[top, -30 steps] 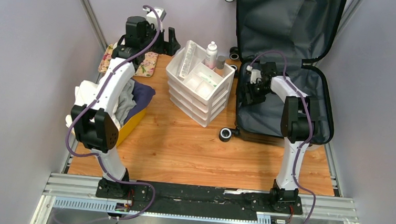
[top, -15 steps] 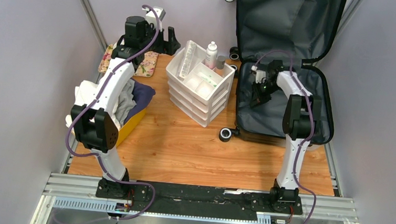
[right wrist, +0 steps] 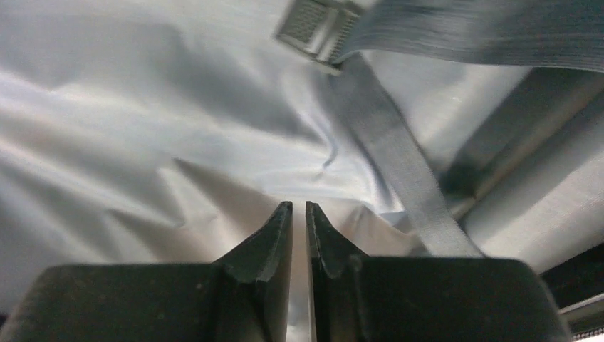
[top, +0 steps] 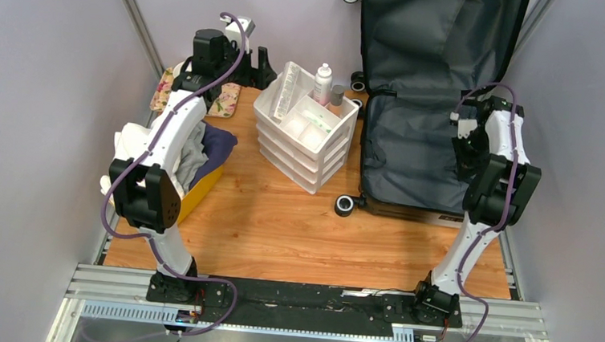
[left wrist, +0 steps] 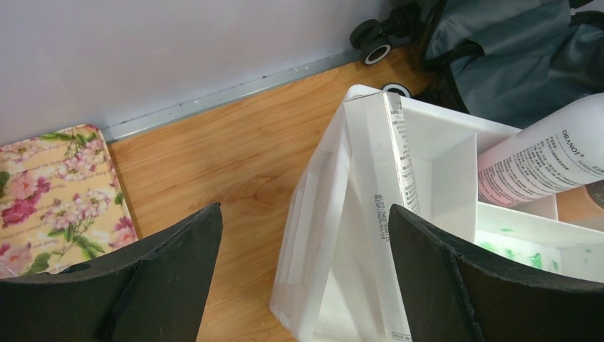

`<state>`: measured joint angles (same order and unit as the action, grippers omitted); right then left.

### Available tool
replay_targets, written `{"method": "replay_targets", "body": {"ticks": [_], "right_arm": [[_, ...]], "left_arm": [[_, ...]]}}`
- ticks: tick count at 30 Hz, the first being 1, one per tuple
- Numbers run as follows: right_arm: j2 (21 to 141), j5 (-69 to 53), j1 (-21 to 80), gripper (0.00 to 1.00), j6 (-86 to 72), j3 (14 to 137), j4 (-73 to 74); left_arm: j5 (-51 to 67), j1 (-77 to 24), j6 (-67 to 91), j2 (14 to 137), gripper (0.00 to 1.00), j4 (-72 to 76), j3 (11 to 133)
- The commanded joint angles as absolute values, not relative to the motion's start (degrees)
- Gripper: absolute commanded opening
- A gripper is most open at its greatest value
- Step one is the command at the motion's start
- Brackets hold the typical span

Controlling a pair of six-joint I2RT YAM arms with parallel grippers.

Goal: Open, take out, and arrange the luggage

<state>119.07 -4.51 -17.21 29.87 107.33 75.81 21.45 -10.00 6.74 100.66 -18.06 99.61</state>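
The luggage point(top: 413, 159) lies open at the back right, its lid point(top: 437, 36) leaning against the wall and dark grey lining showing in both halves. My right gripper point(top: 463, 150) is over the lower half's right edge. In the right wrist view its jaws point(right wrist: 299, 208) are nearly together, empty above the lining point(right wrist: 142, 128), beside a grey strap point(right wrist: 406, 185) and buckle point(right wrist: 317, 25). My left gripper point(top: 257, 59) hangs wide open at the back left, holding nothing. In its wrist view it point(left wrist: 306, 274) straddles the corner of the white organizer point(left wrist: 370, 214), with the luggage point(left wrist: 513, 50) at top right.
The white drawer organizer point(top: 306, 131) stands mid-table with a white bottle point(top: 322, 82) in its top tray. A yellow bin point(top: 202, 186) heaped with clothes sits at the left. A floral pouch point(top: 228, 101) lies at the back left. Walls close in on both sides.
My right arm has swung from the luggage's left side across to its right edge, and its jaws have closed. The lining over the lower half now lies flatter. The left arm has not moved.
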Motion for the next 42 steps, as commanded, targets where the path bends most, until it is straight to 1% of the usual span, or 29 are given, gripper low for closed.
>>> {"method": "replay_targets", "body": {"ticks": [1,4,8,14,15,20,26,27,30,31,33,34,37,39,42], "right_arm": [[122.3,6.3,-19.2,0.15,28.2,107.1,70.2],[125.5,8.4,-19.3,0.13,28.0,106.3,64.7],[129.6,8.4,-19.2,0.12,26.8,106.8,61.5],[132.9,6.6,-18.8,0.13,23.8,107.4,56.4],[133.2,5.6,-18.8,0.15,23.5,108.0,55.9],[133.4,-1.4,-18.5,0.19,21.0,109.4,54.5],[134.4,-4.4,-18.3,0.28,17.4,111.7,52.2],[134.6,-4.3,-18.2,0.32,17.0,112.1,52.2],[134.2,-9.4,-18.3,0.33,16.5,112.5,53.3],[133.7,-13.4,-18.4,0.33,16.6,112.6,54.6],[131.0,-17.1,-18.7,0.33,17.3,112.8,56.0],[129.7,-21.1,-18.9,0.33,17.8,112.9,58.0],[124.7,-27.9,-18.7,0.33,23.5,112.6,64.8],[121.5,-29.2,-18.3,0.36,27.5,110.8,67.8],[117.6,-29.3,-17.0,0.36,33.6,107.7,72.4]], "left_arm": [[22.6,-9.6,6.7,100.1,0.93,-16.5,100.0],[22.6,-9.6,6.8,100.4,0.93,-16.5,100.1],[22.4,-9.5,6.2,100.5,0.93,-16.7,100.1],[22.1,-9.1,6.2,100.5,0.94,-16.7,99.8],[22.1,-9.1,6.1,100.5,0.94,-16.7,99.7],[22.8,-9.1,5.8,101.3,0.94,-16.2,99.6],[24.0,-9.1,4.6,101.3,0.93,-13.5,97.5],[24.0,-9.1,4.4,101.3,0.93,-13.1,97.3],[24.4,-9.1,3.8,101.2,0.94,-12.1,96.5],[24.6,-9.1,3.5,101.2,0.94,-12.0,96.3],[24.7,-9.1,3.1,100.8,0.94,-11.9,96.2],[24.5,-9.1,3.0,100.7,0.94,-11.8,96.1],[24.3,-9.0,3.1,99.8,0.94,-11.6,94.8],[24.2,-9.0,3.3,99.0,0.94,-11.3,93.4],[24.2,-8.9,3.7,98.4,0.94,-10.6,92.8]]}}
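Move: From my right hand, pointing down into the open suitcase, the strap buckle lies about 9 cm ahead, 1 cm to the right and 6 cm below; the suitcase's right rim runs some 10 cm to the right, its middle 2 cm ahead. From my left hand the white drawer unit's middle is roughly 7 cm back, 8 cm right and 17 cm below, and the white box in its tray 4 cm back, 3 cm right, 6 cm below. I take my right hand about 5 cm right and 6 cm down to the suitcase's lining, a little forward too, stay low while the fingers part slightly, then sweep some 7 cm left, a bit forward and up, bringing a fingertip to the buckle, the wrist swinging the fingers leftward. Late on, my left hand, still wide open, sinks about 3 cm towards the drawer unit. ##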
